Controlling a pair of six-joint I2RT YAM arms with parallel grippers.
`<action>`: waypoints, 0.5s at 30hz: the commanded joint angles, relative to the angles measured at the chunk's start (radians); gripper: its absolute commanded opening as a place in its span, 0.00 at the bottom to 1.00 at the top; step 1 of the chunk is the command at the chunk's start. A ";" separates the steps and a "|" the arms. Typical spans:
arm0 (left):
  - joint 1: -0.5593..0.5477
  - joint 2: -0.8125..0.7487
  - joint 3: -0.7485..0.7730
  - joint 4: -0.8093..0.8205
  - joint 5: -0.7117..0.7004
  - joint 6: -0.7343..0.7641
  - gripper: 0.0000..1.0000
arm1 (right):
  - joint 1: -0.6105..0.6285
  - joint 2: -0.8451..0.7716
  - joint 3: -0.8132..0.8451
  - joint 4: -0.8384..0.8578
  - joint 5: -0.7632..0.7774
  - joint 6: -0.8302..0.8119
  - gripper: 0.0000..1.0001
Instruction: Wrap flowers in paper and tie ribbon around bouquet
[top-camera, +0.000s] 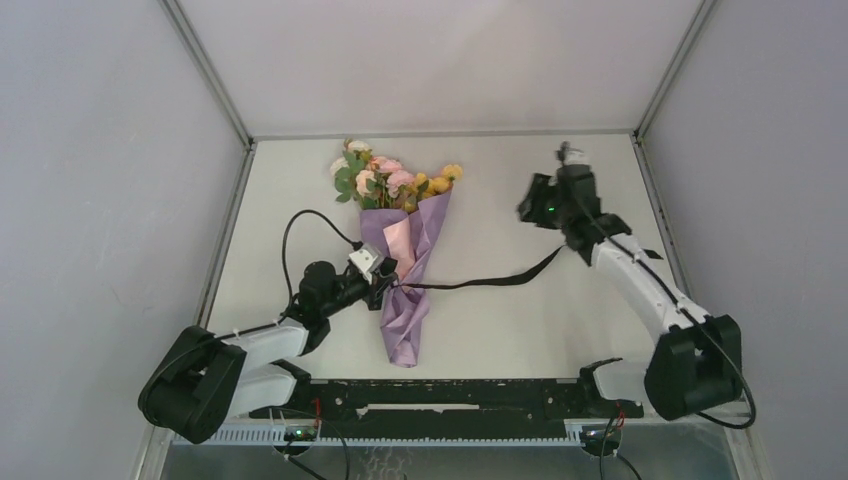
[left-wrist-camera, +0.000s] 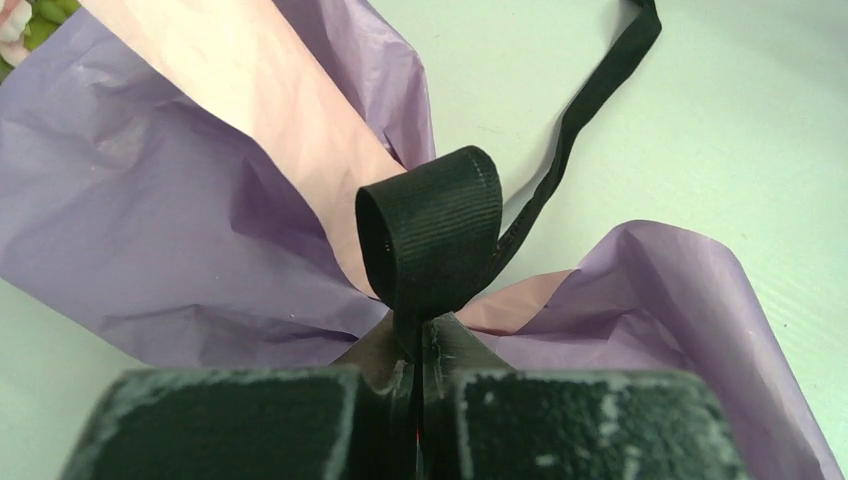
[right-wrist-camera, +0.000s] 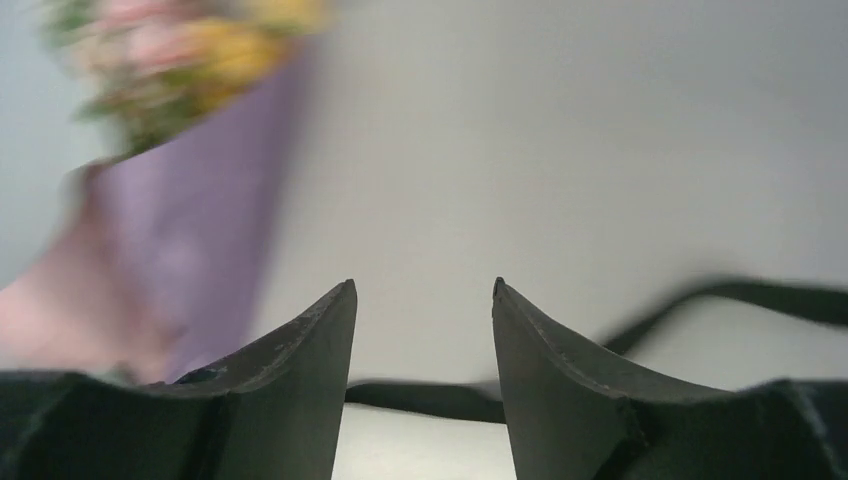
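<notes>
The bouquet (top-camera: 405, 262) lies on the table, with the flowers (top-camera: 385, 178) at its far end and the purple paper (top-camera: 408, 318) as a cone, pink fold showing. My left gripper (top-camera: 385, 282) is at the cone's waist. In the left wrist view it (left-wrist-camera: 420, 330) is shut on a loop of the dark ribbon (left-wrist-camera: 430, 230) over the paper (left-wrist-camera: 150, 230). The ribbon (top-camera: 490, 280) trails right across the table. My right gripper (top-camera: 527, 207) hangs above the table, open and empty (right-wrist-camera: 424, 285), with the ribbon (right-wrist-camera: 420, 398) lying below it and the blurred bouquet (right-wrist-camera: 190, 190) to its left.
White walls with metal frame posts (top-camera: 210, 75) close in the table on three sides. A black cable (top-camera: 290, 235) loops from the left arm. A black rail (top-camera: 450, 395) runs along the near edge between the arm bases.
</notes>
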 joint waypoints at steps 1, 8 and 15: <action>-0.009 0.001 -0.011 0.059 0.063 0.121 0.00 | -0.272 0.105 -0.024 -0.237 0.023 -0.021 0.62; -0.018 0.007 -0.008 0.046 0.074 0.162 0.00 | -0.379 0.332 0.049 -0.183 -0.102 -0.021 0.64; -0.025 -0.006 -0.009 0.042 0.060 0.166 0.00 | -0.379 0.480 0.113 -0.202 -0.092 -0.030 0.57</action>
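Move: The stretch of black ribbon tail to aim for lies about 13 cm to the right gripper's right, level with it in reach and some 18 cm below. The wrapped bouquet's middle lies some 27 cm to the right gripper's left, also level in reach; its yellow flowers are about 17 cm farther out and 17 cm left. From the left gripper, which holds the ribbon loop, that stretch of tail lies about 39 cm right and 9 cm ahead. Sink the right gripper about 17 cm towards the ribbon tail on the table, first sweeping it fast some 13 cm to the right, then dropping almost straight down. Tip its fingers some 35 degrees further downward, swing them clockwise a little, and keep them open so the ribbon comes between the tips. With the left gripper, keep the loop pinched at the bouquet's waist, nearly still. ##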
